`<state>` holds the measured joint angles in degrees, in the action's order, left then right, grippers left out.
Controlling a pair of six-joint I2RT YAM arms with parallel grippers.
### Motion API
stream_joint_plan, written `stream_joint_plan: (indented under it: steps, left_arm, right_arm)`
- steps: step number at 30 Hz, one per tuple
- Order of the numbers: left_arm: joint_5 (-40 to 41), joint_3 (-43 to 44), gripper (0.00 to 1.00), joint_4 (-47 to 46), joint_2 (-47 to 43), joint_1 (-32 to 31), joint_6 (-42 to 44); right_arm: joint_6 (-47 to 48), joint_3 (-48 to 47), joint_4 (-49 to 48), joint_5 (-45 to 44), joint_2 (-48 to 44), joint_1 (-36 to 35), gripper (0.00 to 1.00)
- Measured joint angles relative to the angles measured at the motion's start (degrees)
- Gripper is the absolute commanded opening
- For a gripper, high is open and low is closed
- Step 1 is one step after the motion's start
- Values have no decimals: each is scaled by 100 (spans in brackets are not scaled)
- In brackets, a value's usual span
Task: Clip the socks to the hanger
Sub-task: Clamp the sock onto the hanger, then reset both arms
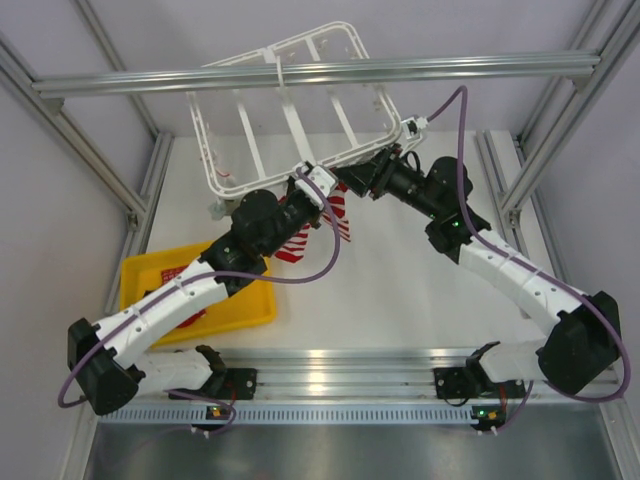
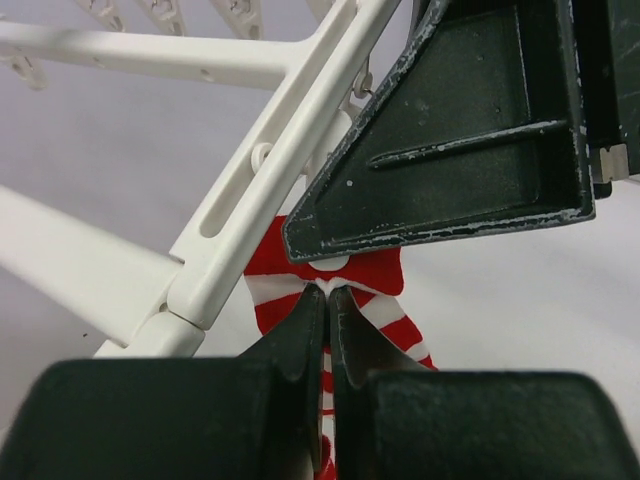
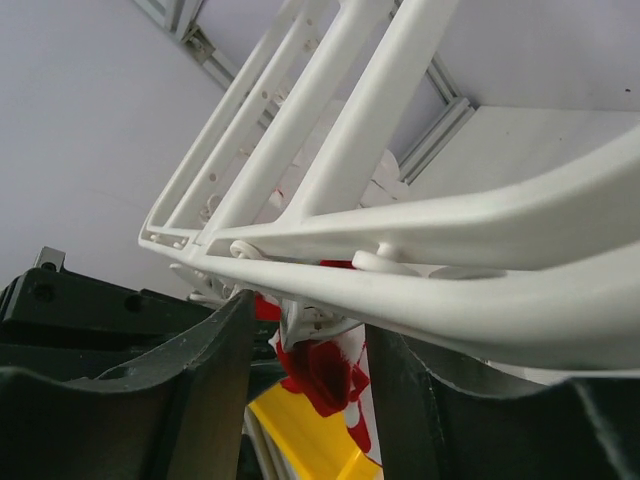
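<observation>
The white hanger (image 1: 250,140) hangs tilted from the upper rail. At its near edge, my left gripper (image 1: 322,193) is shut on the top of a red-and-white striped sock (image 1: 305,240). In the left wrist view the fingertips (image 2: 328,292) pinch the sock (image 2: 375,275) just under the hanger bar (image 2: 270,170). My right gripper (image 1: 350,180) meets it from the right. It is open (image 3: 308,320), with its fingers on either side of a small white clip (image 3: 318,318). The clip hangs from the hanger (image 3: 420,240), and the sock (image 3: 325,375) dangles from the clip.
A yellow tray (image 1: 245,300) lies on the table at the left under my left arm, with something red (image 1: 190,318) in it. Aluminium rails (image 1: 320,72) cross above the hanger and frame the sides. The right gripper's black finger (image 2: 450,140) looms close over my left jaws.
</observation>
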<state>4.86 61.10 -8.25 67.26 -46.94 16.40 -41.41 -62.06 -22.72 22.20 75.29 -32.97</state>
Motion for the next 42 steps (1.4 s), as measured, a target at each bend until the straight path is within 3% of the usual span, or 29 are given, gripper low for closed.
stream_joint_plan:
  steps: [2, 3, 7, 12, 15, 24, 28, 30, 31, 33, 38, 42]
  left_arm:
    - [17, 11, 15, -52, 13, 0, 13]
    - [15, 15, 25, -68, 15, 0, 22]
    - [7, 35, 44, -55, 15, 0, 2]
    - [-48, 63, 55, 334, -39, 0, -136]
    - [-125, 63, 67, 822, -175, 22, -291]
    - [-883, 66, 80, 2295, -848, 579, -984]
    - [-1425, 127, 98, 2997, -1167, 929, -1139]
    - [-1626, 334, 98, 3563, -1137, 997, -1156]
    - [-1725, 459, 98, 3845, -1078, 1036, -1145]
    - [-1919, 708, 98, 4413, -942, 1187, -1082]
    - [-1954, 876, 98, 5423, -844, 1582, -964]
    - [-1403, 691, 98, 5654, -1217, 1825, -955]
  right_arm:
    - [-24, 0, 2, 20, 0, 0, 47]
    - [-26, 0, 2, 31, 0, 0, 47]
    - [-24, 0, 4, 63, 0, 0, 49]
    - [46, 0, 55, 66, -13, 0, 51]
    - [138, 9, 190, 35, -92, 0, 53]
    - [535, 485, 643, -225, -1073, 11, 60]
    - [841, 669, 1086, -352, -1552, 11, 74]
    - [1043, 706, 1333, -407, -1766, 11, 83]
    - [1161, 723, 1464, -433, -1875, 13, 92]
    - [1453, 774, 1773, -492, -2131, 13, 98]
    - [2153, 1189, 2422, -673, -2841, 55, 100]
    - [2575, 1628, 2894, -769, -3399, 256, 100]
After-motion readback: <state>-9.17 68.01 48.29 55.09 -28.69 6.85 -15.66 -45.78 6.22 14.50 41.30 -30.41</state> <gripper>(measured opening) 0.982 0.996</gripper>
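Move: The left fingers still pinch the striped sock's cuff; its clip is about 1 cm ahead and 2 cm above them, the second striped sock about 8 cm left, 2 cm back and 7 cm below. The hanger's near bar runs straight above, roughly 5 cm up. From the right hand, whose fingers already stand half open around it, the clip is about 1 cm ahead and 1 cm left, level in height. Left fingers let go of the sock, then both hands part sideways, back and down, some 15 cm each. ##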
